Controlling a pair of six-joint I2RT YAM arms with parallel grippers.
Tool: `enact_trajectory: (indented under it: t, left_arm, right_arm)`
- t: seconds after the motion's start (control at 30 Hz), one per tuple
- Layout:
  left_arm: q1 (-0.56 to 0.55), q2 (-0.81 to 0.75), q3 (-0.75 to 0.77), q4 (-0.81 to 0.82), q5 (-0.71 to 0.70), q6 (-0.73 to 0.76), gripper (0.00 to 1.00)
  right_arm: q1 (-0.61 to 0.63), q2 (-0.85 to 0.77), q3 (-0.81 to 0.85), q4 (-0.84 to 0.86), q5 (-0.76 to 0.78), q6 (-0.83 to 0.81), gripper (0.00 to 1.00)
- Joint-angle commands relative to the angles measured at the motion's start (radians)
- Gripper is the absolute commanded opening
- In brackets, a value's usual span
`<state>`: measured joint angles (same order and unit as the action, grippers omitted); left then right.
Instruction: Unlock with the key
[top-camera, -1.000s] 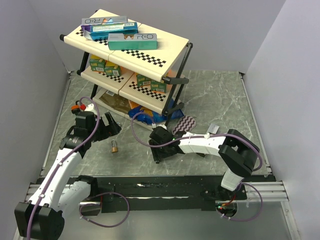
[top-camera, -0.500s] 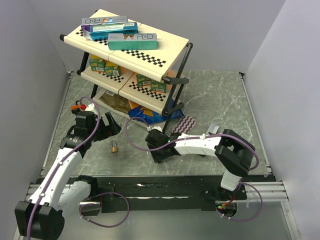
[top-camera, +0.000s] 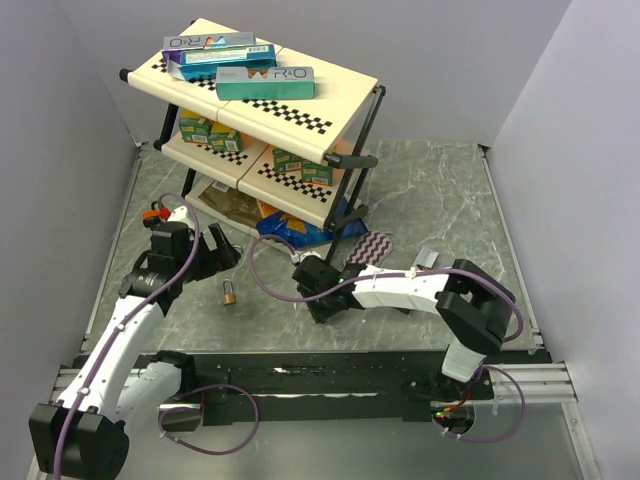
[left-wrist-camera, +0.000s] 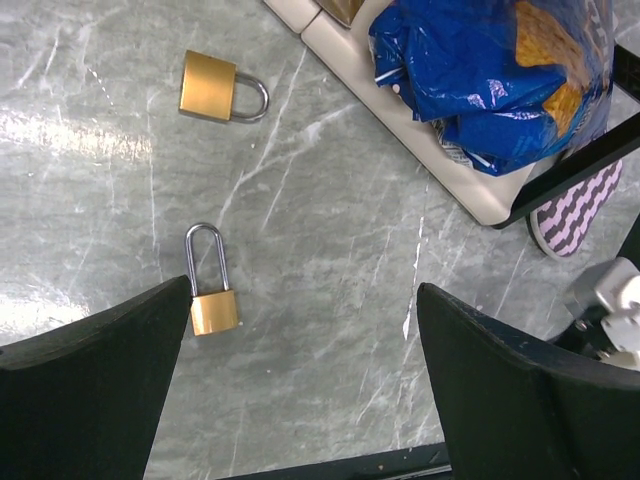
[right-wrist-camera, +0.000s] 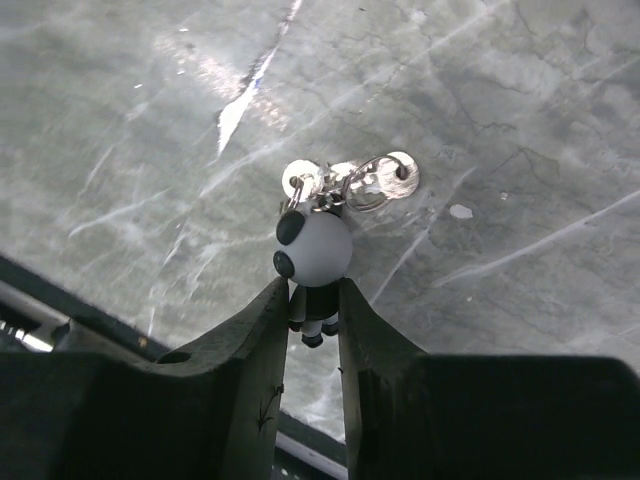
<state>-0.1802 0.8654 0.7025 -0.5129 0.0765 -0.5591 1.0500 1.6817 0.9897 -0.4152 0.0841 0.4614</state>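
Observation:
Silver keys (right-wrist-camera: 385, 178) on a ring lie on the grey marble table, joined to a black-and-white panda charm (right-wrist-camera: 315, 250). My right gripper (right-wrist-camera: 312, 288) is low over the table with both fingers pressed against the panda's body; it also shows in the top view (top-camera: 318, 300). Two brass padlocks lie on the table: one with a long shackle (left-wrist-camera: 213, 310) beside my left finger, and a wider one (left-wrist-camera: 210, 88) farther off. A single padlock (top-camera: 229, 294) shows from above. My left gripper (left-wrist-camera: 303, 290) hovers wide open, holding nothing.
A three-tier shelf rack (top-camera: 250, 110) with boxes stands at the back left. A blue snack bag (left-wrist-camera: 480, 80) lies on its bottom tray. A purple-and-white patterned item (top-camera: 368, 247) and a small grey piece (top-camera: 427, 257) lie near the right arm.
The right gripper's fingers closed in onto the panda charm. The left arm and the padlocks have not moved.

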Motion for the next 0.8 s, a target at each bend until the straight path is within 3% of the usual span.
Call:
enact_trajectory:
  t: [0.0, 0.33, 0.43, 0.57, 0.73, 0.77]
  left_arm:
    - [-0.004, -0.028, 0.061, 0.031, -0.005, 0.033, 0.99]
    - [-0.004, -0.144, 0.058, 0.184, 0.202, 0.074, 0.96]
    - [-0.002, -0.157, 0.039, 0.301, 0.38, 0.077, 0.96]
    - [-0.004, -0.103, 0.051, 0.411, 0.65, -0.014, 0.97]
    - [-0.004, -0.054, 0.052, 0.586, 0.778, -0.142, 0.98]
    - [-0.005, -0.054, 0.039, 0.708, 0.795, -0.216, 0.98]
  right_arm:
    - [-0.022, -0.097, 0.041, -0.033, -0.058, -0.098, 0.0]
    - [-0.134, -0.284, 0.188, -0.229, -0.342, -0.256, 0.0]
    - [-0.165, -0.306, 0.285, -0.309, -0.447, -0.291, 0.0]
    - [-0.211, -0.309, 0.441, -0.385, -0.54, -0.308, 0.0]
    - [-0.245, -0.295, 0.572, -0.436, -0.604, -0.284, 0.0]
    - [-0.248, -0.295, 0.596, -0.433, -0.615, -0.276, 0.0]
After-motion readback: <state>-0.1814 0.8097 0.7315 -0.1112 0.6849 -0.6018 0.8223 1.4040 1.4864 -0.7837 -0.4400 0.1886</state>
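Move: The right hand, low over the table, already pinches the panda charm of the key ring; the left hand's open fingers, where it is being taken, are some 19 cm to its left, 10 cm farther out and 13 cm up. The long-shackle padlock stands about 21 cm left and 6 cm ahead of it, the lower shelf's near corner 14 cm straight ahead. From the left hand, the key ring lies about 19 cm right, 10 cm back and 13 cm down. The right hand keeps its pinch on the panda charm and lifts the keys almost straight up by about 25 cm, gathering speed after a slow start, while the wrist swings the fingers some 30 degrees from pointing down round towards the left hand and turns a little counter-clockwise. Meanwhile the left hand, fingers staying wide open and empty, rises about 12 cm and then sweeps some 9 cm right towards the keys, levelling its fingers and turning clockwise to face them, with no touch yet. ##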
